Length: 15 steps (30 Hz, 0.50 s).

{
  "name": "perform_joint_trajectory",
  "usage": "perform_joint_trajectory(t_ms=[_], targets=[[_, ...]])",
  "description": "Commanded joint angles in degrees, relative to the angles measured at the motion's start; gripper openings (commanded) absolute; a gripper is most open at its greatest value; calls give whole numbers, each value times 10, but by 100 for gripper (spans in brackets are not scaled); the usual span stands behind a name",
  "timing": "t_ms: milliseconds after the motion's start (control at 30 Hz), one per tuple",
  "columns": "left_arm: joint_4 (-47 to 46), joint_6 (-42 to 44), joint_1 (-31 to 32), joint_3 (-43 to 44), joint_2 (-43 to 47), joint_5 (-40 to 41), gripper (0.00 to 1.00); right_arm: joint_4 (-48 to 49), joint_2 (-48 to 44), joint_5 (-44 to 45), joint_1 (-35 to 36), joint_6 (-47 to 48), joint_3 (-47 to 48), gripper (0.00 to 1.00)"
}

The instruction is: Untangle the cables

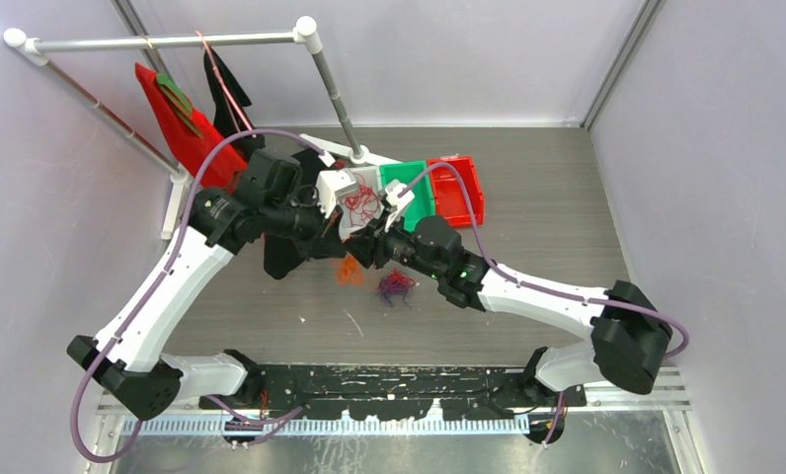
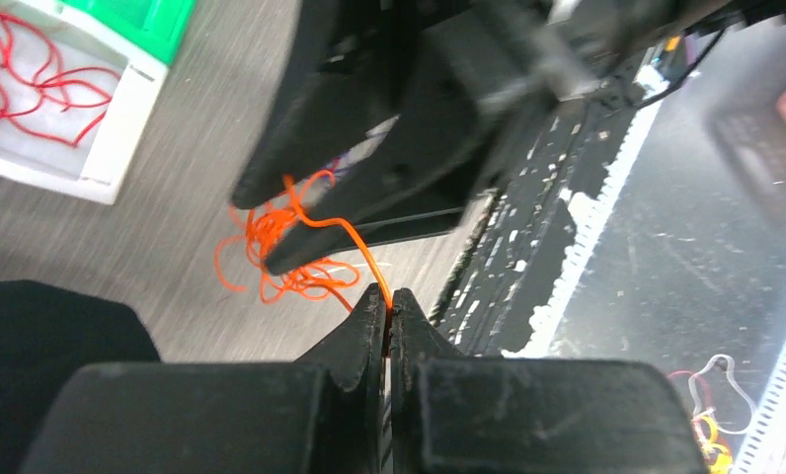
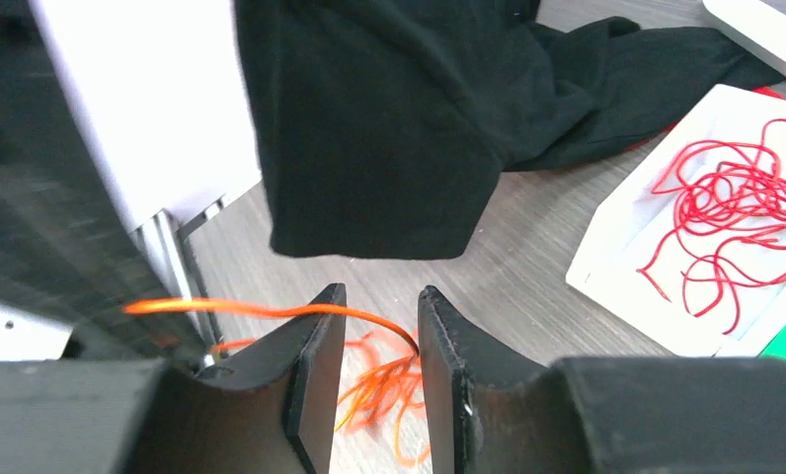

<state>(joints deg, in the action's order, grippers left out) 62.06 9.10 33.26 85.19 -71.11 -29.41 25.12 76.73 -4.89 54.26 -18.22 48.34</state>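
Observation:
The orange cable (image 2: 280,252) lies as a loose clump on the table, seen from above as an orange clump (image 1: 349,269). One strand rises from it into my left gripper (image 2: 389,294), which is shut on that strand. My right gripper (image 3: 377,326) hangs just above the orange clump (image 3: 394,390), open, with the strand draped across its left finger and touching its right finger. From above, the left gripper (image 1: 338,233) and right gripper (image 1: 361,245) almost meet. A purple cable clump (image 1: 396,286) lies to the right. A red cable (image 1: 361,202) sits in a white bin (image 3: 616,252).
A green bin (image 1: 411,188) and a red bin (image 1: 460,190) stand to the right of the white one. A black garment (image 3: 389,128) lies on the table beside the grippers. A red garment (image 1: 177,123) hangs from the pipe rack (image 1: 172,41) at the back left.

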Motion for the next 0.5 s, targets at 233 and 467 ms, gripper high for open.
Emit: perform_joint_trajectory(t_ms=[233, 467], targets=[[83, -30, -1, 123, -12, -141, 0, 136, 50, 94, 8, -27, 2, 39], [109, -22, -1, 227, -37, -150, 0, 198, 67, 96, 8, -73, -62, 40]])
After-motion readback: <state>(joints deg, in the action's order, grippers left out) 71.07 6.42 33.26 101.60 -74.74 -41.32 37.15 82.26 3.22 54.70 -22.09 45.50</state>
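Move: The left gripper already pinches an orange strand; the orange tangle lies about 3 cm ahead of it, 2 cm to its right and some 23 cm below. From the parted right gripper, the tangle is level fore and aft, about 2 cm left and 20 cm below. The purple-red tangle lies roughly 9 cm right of the orange one and 3 cm nearer; the white bin stands some 14 cm beyond the orange one, 2 cm to the right. Raise the left gripper about 8 cm, keeping the orange strand pinched and easing back some 3 cm, up and away from the right gripper, its fingers tipping up roughly 10 degrees. Meanwhile, slip the right gripper forward 2 to 3 cm and slightly down, turning a little clockwise, with its fingers staying parted around the strand. ##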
